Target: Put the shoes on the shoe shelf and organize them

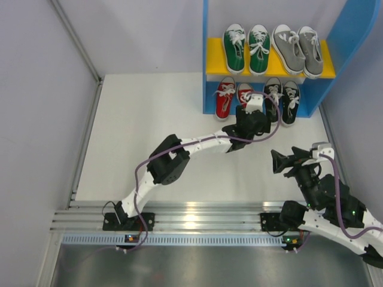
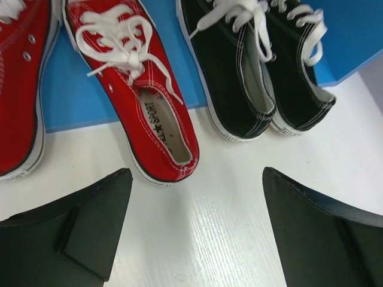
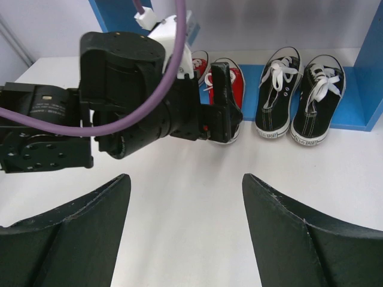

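The blue shoe shelf (image 1: 353, 30) stands at the back right. On its yellow upper board (image 1: 216, 64) sit the green pair (image 1: 246, 48) and the grey pair (image 1: 297, 49). Below, the red pair (image 1: 230, 95) and the black pair (image 1: 282, 98) rest with heels out. My left gripper (image 1: 250, 119) is open and empty just in front of the red shoe's heel (image 2: 143, 107); the black pair (image 2: 251, 78) lies to its right. My right gripper (image 1: 281, 161) is open and empty over the white table, facing the left arm (image 3: 119, 113) and the black pair (image 3: 296, 101).
The white tabletop (image 1: 149, 131) spreads to the left of the shelf. Grey walls close in both sides. An aluminium rail (image 1: 191, 218) carrying both arm bases runs along the near edge. A purple cable (image 1: 143, 170) loops along the left arm.
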Available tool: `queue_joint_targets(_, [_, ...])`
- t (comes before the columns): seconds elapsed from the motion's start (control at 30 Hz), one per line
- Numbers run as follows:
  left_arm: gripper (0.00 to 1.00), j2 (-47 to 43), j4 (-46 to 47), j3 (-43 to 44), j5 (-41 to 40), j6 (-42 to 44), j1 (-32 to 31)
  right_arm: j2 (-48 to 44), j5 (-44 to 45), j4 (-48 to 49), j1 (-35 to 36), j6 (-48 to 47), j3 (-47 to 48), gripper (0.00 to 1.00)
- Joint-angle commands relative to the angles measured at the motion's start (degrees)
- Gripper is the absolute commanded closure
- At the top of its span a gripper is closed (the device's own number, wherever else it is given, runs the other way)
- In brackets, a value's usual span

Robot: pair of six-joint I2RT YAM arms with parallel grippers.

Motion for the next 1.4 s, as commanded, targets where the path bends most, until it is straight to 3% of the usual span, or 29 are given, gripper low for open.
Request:
queue_joint_targets(0.0, [0.05,2.51,-2.91,6.3,-0.51,0.05,-0.33,-0.69,0.43,-1.31,0.11,-0.67,2.48,0.25])
queue_joint_targets(0.27, [0.07,7.79,-6.7,11.51,0.01,0.41,1.43,-0.69,0.52,-0.96,0.11,-1.1,2.39,0.25])
queue_joint_targets(0.47, [0.18,9.37,-4.77,12.21,0.36,1.29,2.22,-0.69,0.43,-0.96,0.11,-1.02,2.39,0.25])
queue_joint_targets(0.6, [0.31,10.07,-4.15,12.74,0.54,1.82,2.84,-0.69,0.43,-1.05,0.11,-1.1,2.39,0.25])
queue_joint_targets(0.8, [0.69,9.99,-3.71,13.0,0.63,2.96,3.37,-0.69,0.35,-0.96,0.11,-1.19,2.39,0.25])
queue_joint_targets(0.83, [0.8,9.9,-3.62,13.0,0.37,3.13,3.37,-0.78,0.43,-0.96,0.11,-1.11,2.39,0.25])
queue_joint_targets(0.97, [1.0,9.11,-1.42,13.09,-1.12,5.32,3.37,-0.86,0.17,-1.05,0.11,-1.02,2.48,0.25])
queue_joint_targets(1.37, [1.0,5.16,0.68,10.03,-5.61,10.25,7.23,-1.48,-0.09,-1.22,0.11,-0.75,2.39,0.25])
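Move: The right-hand red shoe lies heel towards the left hand, its middle about 14 cm ahead, 2 cm left and 6 cm below. At that same depth or slightly nearer, the other red shoe stands roughly 12 cm left of the hand, the nearer black shoe about 10 cm right and the far black shoe some 18 cm right. From the right hand, the right-hand red shoe is about 33 cm ahead, 7 cm left and 18 cm below. The heel of the right-hand red shoe is what the left hand drops to, going down about 5 cm while reaching some 3 cm forward, its wide-open fingers then closing nearly shut to pinch the heel collar. Keeping that grip low, the hand eases about 2 cm forward and 2 cm left, its left side tilting up to roughly 10 degrees in all. ##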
